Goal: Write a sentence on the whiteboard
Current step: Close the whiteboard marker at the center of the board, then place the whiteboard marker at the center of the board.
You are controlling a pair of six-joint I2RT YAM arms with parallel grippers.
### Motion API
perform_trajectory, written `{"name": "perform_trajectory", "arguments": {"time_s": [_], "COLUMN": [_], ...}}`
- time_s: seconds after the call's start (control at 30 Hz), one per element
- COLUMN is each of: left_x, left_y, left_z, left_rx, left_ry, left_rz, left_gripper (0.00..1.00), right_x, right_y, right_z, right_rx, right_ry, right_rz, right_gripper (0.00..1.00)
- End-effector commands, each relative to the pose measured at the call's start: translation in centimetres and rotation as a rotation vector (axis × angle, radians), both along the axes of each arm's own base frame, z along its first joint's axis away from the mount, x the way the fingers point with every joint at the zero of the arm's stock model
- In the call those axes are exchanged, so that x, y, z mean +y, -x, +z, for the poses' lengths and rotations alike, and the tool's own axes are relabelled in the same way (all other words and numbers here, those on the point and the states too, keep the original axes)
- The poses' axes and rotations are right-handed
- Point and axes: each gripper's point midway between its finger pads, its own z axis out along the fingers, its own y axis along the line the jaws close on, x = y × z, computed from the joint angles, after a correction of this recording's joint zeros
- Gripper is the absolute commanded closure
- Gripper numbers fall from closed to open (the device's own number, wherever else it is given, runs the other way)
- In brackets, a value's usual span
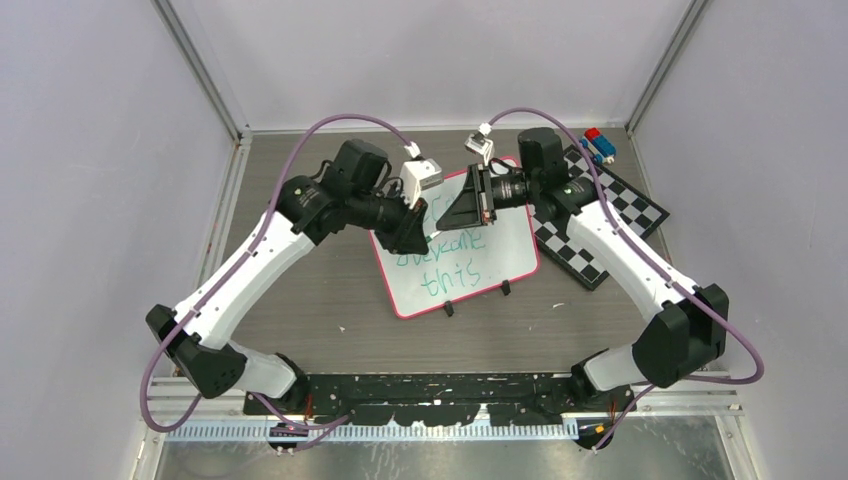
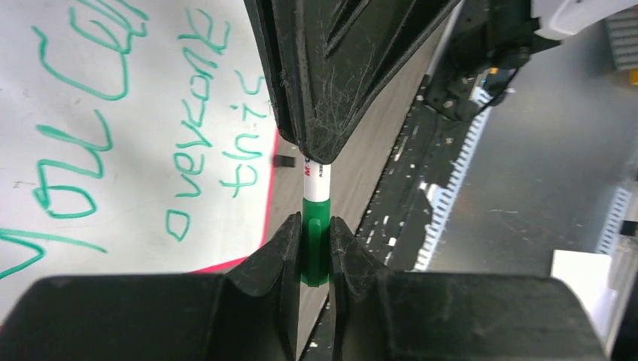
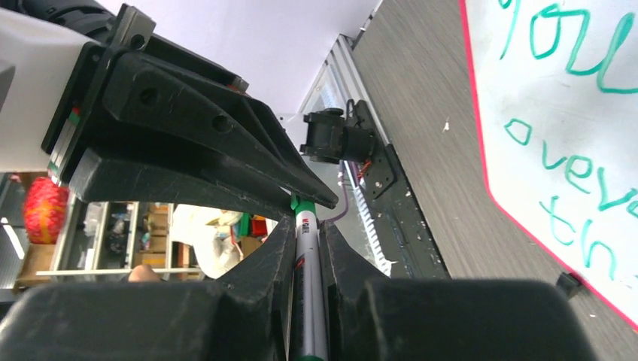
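The whiteboard [image 1: 505, 262] stands propped at a slant at the middle of the table with its pink-red rim and two small black feet on the near edge. The sentence [image 1: 445, 262] is green handwriting in three lines, ending "overcome this". Both grippers meet tip to tip above the board's middle. My left gripper [image 2: 316, 252] is shut on the green cap [image 2: 315, 237] of a marker. My right gripper [image 3: 307, 248] is shut on the same marker's white barrel [image 3: 308, 259]. From above, the left gripper [image 1: 425, 222] and right gripper [image 1: 447, 218] hide all but a short bit of the marker.
A black-and-white checkered board [image 1: 612, 215] lies right of the whiteboard, partly under the right arm. Small red and blue blocks [image 1: 598, 143] sit at the far right corner. A black rail [image 1: 440, 385] runs along the near edge between the arm bases.
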Motion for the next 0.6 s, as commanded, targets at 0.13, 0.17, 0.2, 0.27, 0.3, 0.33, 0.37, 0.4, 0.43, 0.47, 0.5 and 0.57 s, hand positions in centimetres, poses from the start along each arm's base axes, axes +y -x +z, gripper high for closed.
{"name": "perform_trajectory", "arguments": {"time_s": [0.13,0.17,0.2,0.27,0.3,0.33,0.37,0.4,0.43,0.47,0.5,0.57], "left_x": [-0.6,-0.1,0.6,1.9,2.5,3.2,4.0,5.0,6.2,7.4,8.7,11.8], "left_y": [-3.3,-3.8,-4.3,-5.1,-5.5,-6.0,-6.5,-7.3,-8.2,-9.0,-9.8,-11.3], "left_z": [4.8,4.7,4.6,4.7,4.8,5.0,5.2,5.5,5.7,5.9,5.9,5.7], "left_rx": [-0.195,-0.176,-0.156,-0.126,-0.121,-0.120,-0.126,-0.133,-0.136,-0.137,-0.135,-0.136], "left_ry": [0.141,0.146,0.151,0.171,0.182,0.193,0.202,0.205,0.209,0.213,0.214,0.207], "left_rz": [0.030,0.054,0.082,0.133,0.153,0.178,0.203,0.243,0.287,0.333,0.373,0.461], "left_gripper": [1.00,1.00,1.00,1.00,1.00,1.00,1.00,1.00,1.00,1.00,1.00,1.00], "right_x": [-0.4,-0.9,-1.4,-2.6,-3.3,-3.9,-4.7,-5.4,-6.2,-7.0,-8.1,-9.9], "right_y": [-1.1,-1.7,-2.4,-3.4,-4.0,-4.5,-5.1,-5.7,-6.3,-6.9,-7.6,-8.5], "right_z": [1.4,2.0,2.4,3.8,4.2,5.0,5.6,6.2,6.6,6.8,6.9,6.7], "right_rx": [-0.086,-0.095,-0.103,-0.134,-0.145,-0.166,-0.181,-0.195,-0.207,-0.214,-0.219,-0.229], "right_ry": [0.056,0.052,0.048,0.033,0.030,0.023,0.018,0.015,0.013,0.014,0.016,0.029], "right_rz": [-0.015,-0.037,-0.060,-0.103,-0.127,-0.150,-0.177,-0.200,-0.228,-0.255,-0.287,-0.333], "right_gripper": [0.68,0.60,0.54,0.40,0.35,0.31,0.28,0.27,0.27,0.26,0.25,0.24]}}
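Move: The whiteboard marker, its green cap in the left fingers and its barrel still between the right fingers, has its middle about 4 cm ahead, 4 cm right and 2 cm above the left hand. From the right hand that middle is about 1 cm ahead and 1 cm right, level with it. The whiteboard's centre lies some 9 cm ahead, 2 cm right and 25 cm below the right hand; the chessboard some 15 cm ahead, 32 cm right, as low. The right fingers open off the barrel and back away forward-right while the left carries the marker 12 cm forward-left, rising slightly. ##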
